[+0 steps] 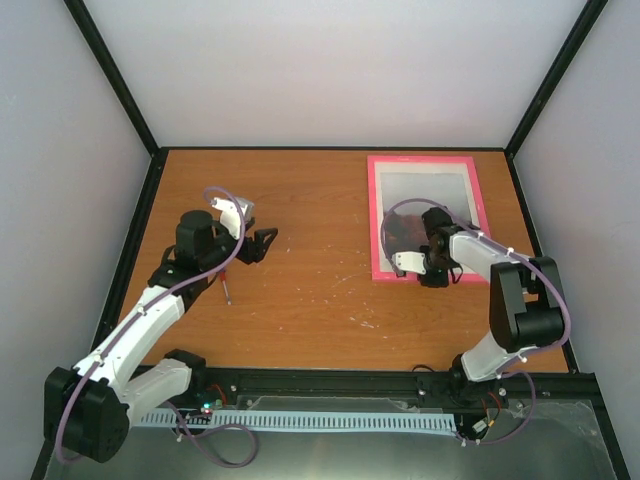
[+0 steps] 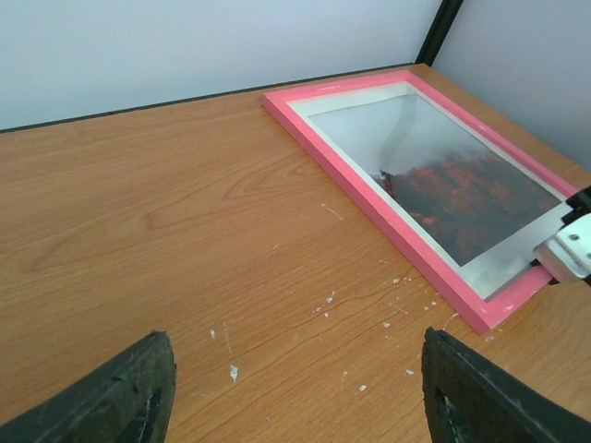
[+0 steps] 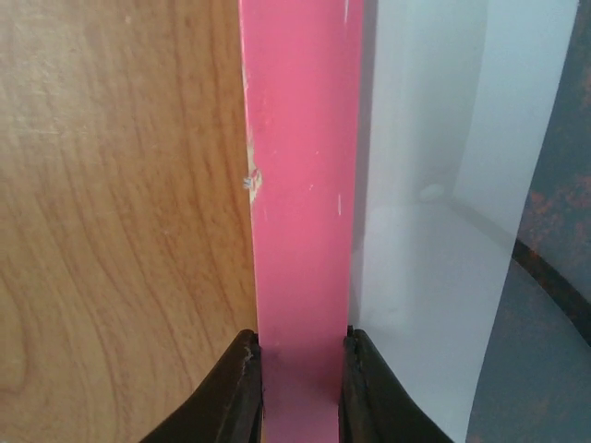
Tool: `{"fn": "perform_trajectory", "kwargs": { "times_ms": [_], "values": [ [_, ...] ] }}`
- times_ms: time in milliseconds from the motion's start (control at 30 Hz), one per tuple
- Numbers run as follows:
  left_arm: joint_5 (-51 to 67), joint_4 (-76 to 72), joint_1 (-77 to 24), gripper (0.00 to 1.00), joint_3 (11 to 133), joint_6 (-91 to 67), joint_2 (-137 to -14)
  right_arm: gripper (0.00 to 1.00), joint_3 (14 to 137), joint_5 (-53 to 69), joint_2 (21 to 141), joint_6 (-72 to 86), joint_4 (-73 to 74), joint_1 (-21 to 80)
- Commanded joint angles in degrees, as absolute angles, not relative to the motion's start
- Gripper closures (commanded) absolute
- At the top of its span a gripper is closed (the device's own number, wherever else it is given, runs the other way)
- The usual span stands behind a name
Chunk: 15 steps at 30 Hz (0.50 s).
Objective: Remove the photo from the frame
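The pink frame (image 1: pixel 374 215) lies flat and face up at the back right of the table, and the photo (image 1: pixel 425 190) sits inside it, grey sky above red-orange trees. My right gripper (image 1: pixel 432 275) is at the frame's near rail. In the right wrist view its two fingers press on either side of the pink frame rail (image 3: pixel 300 185), so the right gripper (image 3: pixel 300 365) is shut on it; the photo (image 3: pixel 554 277) shows at the right edge. My left gripper (image 1: pixel 262 243) hovers open over bare wood left of centre, apart from the frame (image 2: pixel 369 198) and photo (image 2: pixel 462 198).
A small screwdriver (image 1: pixel 227 290) lies on the table near the left arm. Small white flecks (image 2: pixel 233 372) dot the wood between the left gripper's fingers. Black posts and pale walls close in the table on three sides.
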State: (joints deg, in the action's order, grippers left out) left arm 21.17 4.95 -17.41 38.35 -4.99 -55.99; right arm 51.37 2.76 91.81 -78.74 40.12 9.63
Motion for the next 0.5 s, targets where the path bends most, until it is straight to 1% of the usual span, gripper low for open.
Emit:
{"fn": "perform_trajectory", "kwargs": {
  "times_ms": [0, 133, 233, 333, 467],
  "values": [
    [16.84, 2.25, -20.59, 0.28, 37.21, -2.19, -54.88, 0.95, 49.56, 3.18, 87.08, -78.57, 42.36, 13.07],
    [12.95, 0.55, -28.52, 0.26, 35.63, 0.88, -53.04, 0.96, 50.64, 5.75, 81.19, -76.98, 48.18, 17.99],
    [10.61, 1.52, -37.59, 0.24, 36.69, 3.62, -52.12, 0.96, 52.65, 8.92, 78.05, -74.47, 53.47, 21.24],
    [2.58, 5.73, -48.88, 0.25, 39.46, 8.75, -53.15, 0.97, 55.84, 12.12, 76.01, -71.45, 58.82, 23.34],
    [-8.82, 15.17, -62.9, 0.27, 45.05, 15.51, -57.53, 0.97, 59.5, 15.09, 74.88, -66.19, 63.02, 26.16]
  ]
}}
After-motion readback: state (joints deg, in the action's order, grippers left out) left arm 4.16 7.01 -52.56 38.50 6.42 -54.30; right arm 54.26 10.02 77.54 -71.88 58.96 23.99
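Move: The right gripper already pinches the pink frame's near edge about midway. The photo's middle lies some 18 cm ahead of it and 2 cm left, and the bare table where the frame is headed some 8 cm back and 7 cm left. From the left gripper, the frame's near left corner is about 27 cm right, 3 cm back and 20 cm below; the screwdriver lies roughly 13 cm left, 2 cm back and 21 cm below. Keep the right gripper shut on the frame's near edge and draw it back, left and up, about 7 cm each way, towards the middle of the table. Meanwhile bring the open left gripper some 16 cm right and back, high above the table, towards the frame's near left corner, swinging its fingers about 25 degrees clockwise and tipping them up a little. ##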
